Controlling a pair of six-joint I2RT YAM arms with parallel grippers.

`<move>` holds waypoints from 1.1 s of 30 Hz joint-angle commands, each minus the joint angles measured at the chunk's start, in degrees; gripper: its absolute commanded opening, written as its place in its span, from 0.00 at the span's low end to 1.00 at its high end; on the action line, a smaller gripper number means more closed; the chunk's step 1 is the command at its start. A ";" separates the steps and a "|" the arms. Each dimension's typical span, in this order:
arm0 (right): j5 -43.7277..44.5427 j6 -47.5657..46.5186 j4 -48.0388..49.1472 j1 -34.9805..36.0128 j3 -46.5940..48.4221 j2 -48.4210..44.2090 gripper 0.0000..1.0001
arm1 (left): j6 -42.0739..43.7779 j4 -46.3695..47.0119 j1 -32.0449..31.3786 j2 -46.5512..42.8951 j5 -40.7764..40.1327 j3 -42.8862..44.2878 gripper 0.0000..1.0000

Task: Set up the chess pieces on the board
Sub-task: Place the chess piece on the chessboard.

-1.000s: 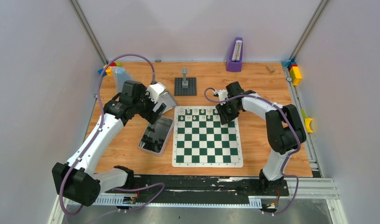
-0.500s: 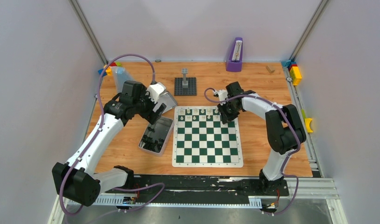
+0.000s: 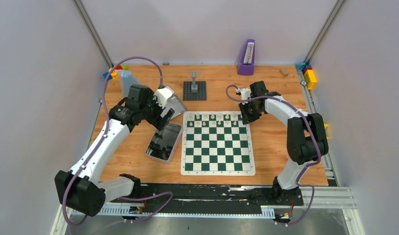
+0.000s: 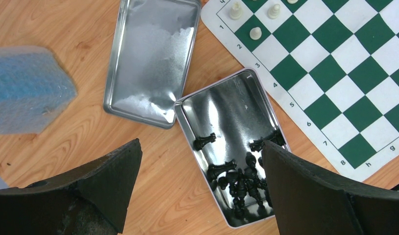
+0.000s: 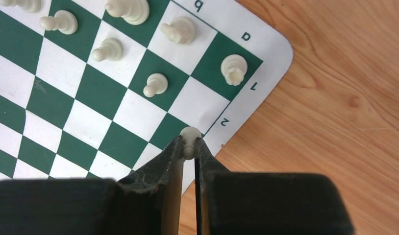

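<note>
The green and white board (image 3: 217, 147) lies mid-table, with several cream-white chess pieces (image 3: 212, 117) along its far rows. My right gripper (image 5: 189, 145) hangs over the board's far right corner (image 5: 266, 54). It is shut on a white pawn (image 5: 189, 134), whose base pokes out past the fingertips. A white rook (image 5: 234, 69) stands on the corner square close by. In the top view the right gripper (image 3: 247, 115) sits at that corner. My left gripper (image 4: 200, 149) is open above the silver tin (image 4: 227, 112), which holds several black pieces (image 4: 244, 181).
The tin's lid (image 4: 151, 58) lies beside the tin, and blue foam (image 4: 31, 90) lies left of it. A grey brick tower on a dark baseplate (image 3: 194, 89) stands behind the board. A purple holder (image 3: 246, 58) is at the back, and coloured bricks (image 3: 310, 77) sit at the right rail.
My right gripper has moved right along the board's far edge to its corner, and its jaws have closed. The left arm has not moved.
</note>
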 commanded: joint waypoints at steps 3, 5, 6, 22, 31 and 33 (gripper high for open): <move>-0.47 -0.89 0.10 -0.78 4.27 2.34 0.07 | -0.45 1.22 0.31 -0.15 0.75 0.12 1.00; -0.68 -0.82 0.21 -0.81 4.81 3.21 0.07 | -0.44 1.09 0.27 0.00 0.65 0.20 1.00; -0.89 -0.80 0.25 -0.83 4.98 3.57 0.07 | -0.42 1.04 0.27 0.02 0.66 0.16 1.00; -2.11 -0.36 0.87 -0.72 4.84 6.17 0.11 | -0.22 1.11 0.27 0.32 0.53 0.21 1.00; -2.30 -0.10 0.85 -0.72 5.05 5.92 0.38 | 0.50 0.53 0.27 0.20 -0.63 -0.29 1.00; -2.43 -0.01 0.66 -0.77 5.22 4.89 0.47 | 1.08 0.12 0.27 0.20 -2.02 -0.43 1.00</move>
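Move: The white pawn is already pinched in my right hand, and its place, the empty white square a2, lies about 1 cm ahead, level sideways and some 4 cm below. The rook on a1 stands about 5 cm ahead, level sideways; the b2 pawn is 1 cm ahead and 3 cm left, the b1 knight 5 cm ahead and 4 cm left, all about 2 cm below. From my left hand, a2 is roughly 6 cm forward, 32 cm right and 18 cm down. With the pawn in my right fingers I ease forward roughly 1.5 cm toward the rook, then sink about 2 cm, nearly straight down, beside the b2 pawn to bring the base onto a2. Once down I hold the hand there and spread the fingers partway, letting go of the pawn. ##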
